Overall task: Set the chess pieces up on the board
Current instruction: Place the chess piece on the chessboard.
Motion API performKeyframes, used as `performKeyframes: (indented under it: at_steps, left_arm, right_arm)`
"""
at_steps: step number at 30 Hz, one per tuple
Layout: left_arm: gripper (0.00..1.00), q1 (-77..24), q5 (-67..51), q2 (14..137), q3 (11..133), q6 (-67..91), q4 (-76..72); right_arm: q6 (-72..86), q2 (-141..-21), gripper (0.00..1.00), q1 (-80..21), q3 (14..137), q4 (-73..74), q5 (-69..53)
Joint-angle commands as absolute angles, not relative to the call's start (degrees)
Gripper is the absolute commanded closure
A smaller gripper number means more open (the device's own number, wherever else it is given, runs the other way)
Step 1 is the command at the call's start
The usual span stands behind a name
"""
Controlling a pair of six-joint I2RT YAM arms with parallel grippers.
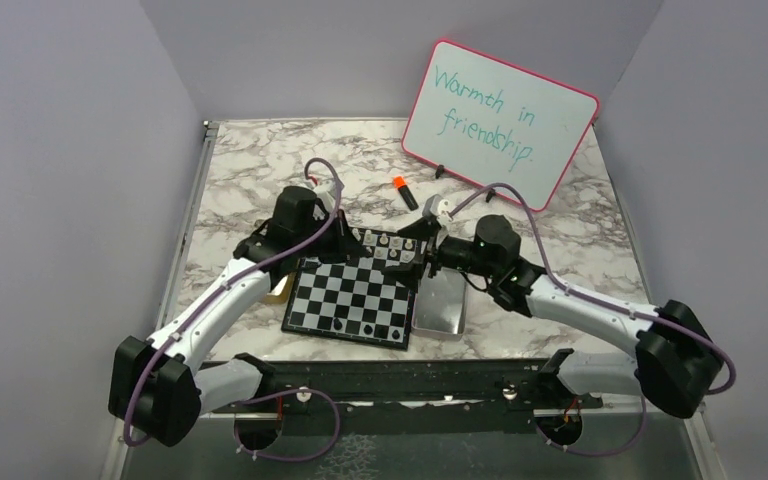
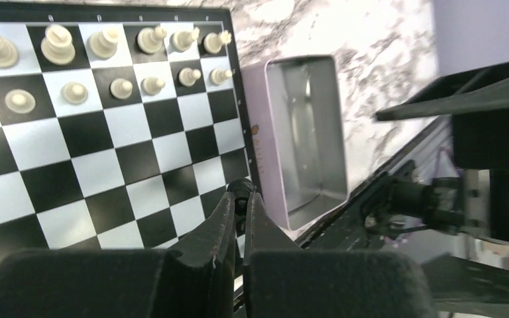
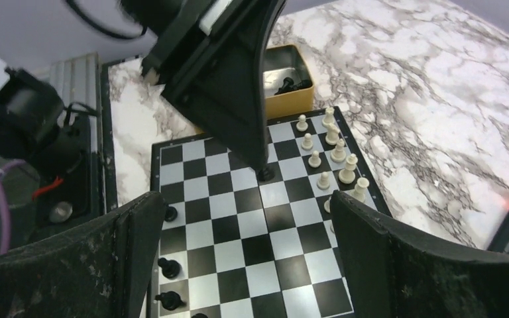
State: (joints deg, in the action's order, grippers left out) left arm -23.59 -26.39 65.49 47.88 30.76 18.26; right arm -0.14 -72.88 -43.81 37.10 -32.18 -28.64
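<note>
The board (image 1: 345, 292) lies in the middle of the marble table. Pale chess pieces (image 2: 106, 43) fill two rows along its far edge (image 3: 335, 152). A few black pieces (image 3: 168, 267) stand along the near edge. My left gripper (image 2: 240, 195) is shut on a small black piece (image 3: 264, 174), whose round top shows between the fingertips, high over the board toward the pale side. My right gripper (image 3: 248, 245) hangs open above the board's right part, its fingers (image 3: 364, 245) wide apart with nothing between them.
A silver metal tray (image 1: 442, 305) touches the board's right edge. A gold tray (image 3: 290, 93) with black pieces inside sits at the left, mostly hidden under the left arm. An orange-capped marker (image 1: 404, 191) and a whiteboard (image 1: 500, 120) stand behind.
</note>
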Motion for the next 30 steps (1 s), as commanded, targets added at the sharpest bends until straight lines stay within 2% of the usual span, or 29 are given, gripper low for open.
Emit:
performKeyframes:
  at_steps: [1, 5, 13, 25, 30]
  left_arm:
    - [0.97, -32.36, -10.06, 65.91, 49.95, 28.48, 23.99]
    - [0.97, -40.71, -1.52, 67.59, 50.30, 29.76, 25.45]
    - [0.97, -53.15, 10.56, 74.15, 52.40, 33.06, 27.75]
    - [0.97, -57.23, 11.25, 78.33, 51.28, 38.03, 29.73]
    - [0.97, -57.90, 10.37, 78.31, 50.16, 39.26, 29.62]
  right_arm:
    - [6.29, -66.34, 0.00, -44.02, 40.15, -15.10, -17.57]
    - [8.59, -61.55, 0.00, -43.98, 41.85, -6.72, -11.92]
    - [10.58, -49.72, 0.00, -44.04, 35.70, -4.80, -4.23]
    - [11.68, -34.19, 0.00, -44.03, 32.84, -0.09, 7.29]
    - [11.02, -31.50, 0.00, -44.02, 32.86, 1.98, 8.92]
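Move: The left hand already grips the black chess piece. The free white square, second row from the board's near edge and second column from its right, lies some 9 cm back, 5 cm right and 13 cm below this hand. One black piece stands about 3 cm right of that square, another about 3 cm nearer the base. The empty tin's middle is 12 cm right of it and 5 cm farther out. From the right hand the square is roughly 7 cm back, level sideways, 17 cm below. Bring the left gripper down about 9 cm, back some 8 and right 5 towards the free square beside the black pieces, easing off at the end. Keep the piece pinched, and roll the wrist about 30 degrees so the fingers point more steeply down. Meanwhile draw the empty right gripper some 14 cm to the right and up 6, still wide open, swinging it clockwise away from the board. ##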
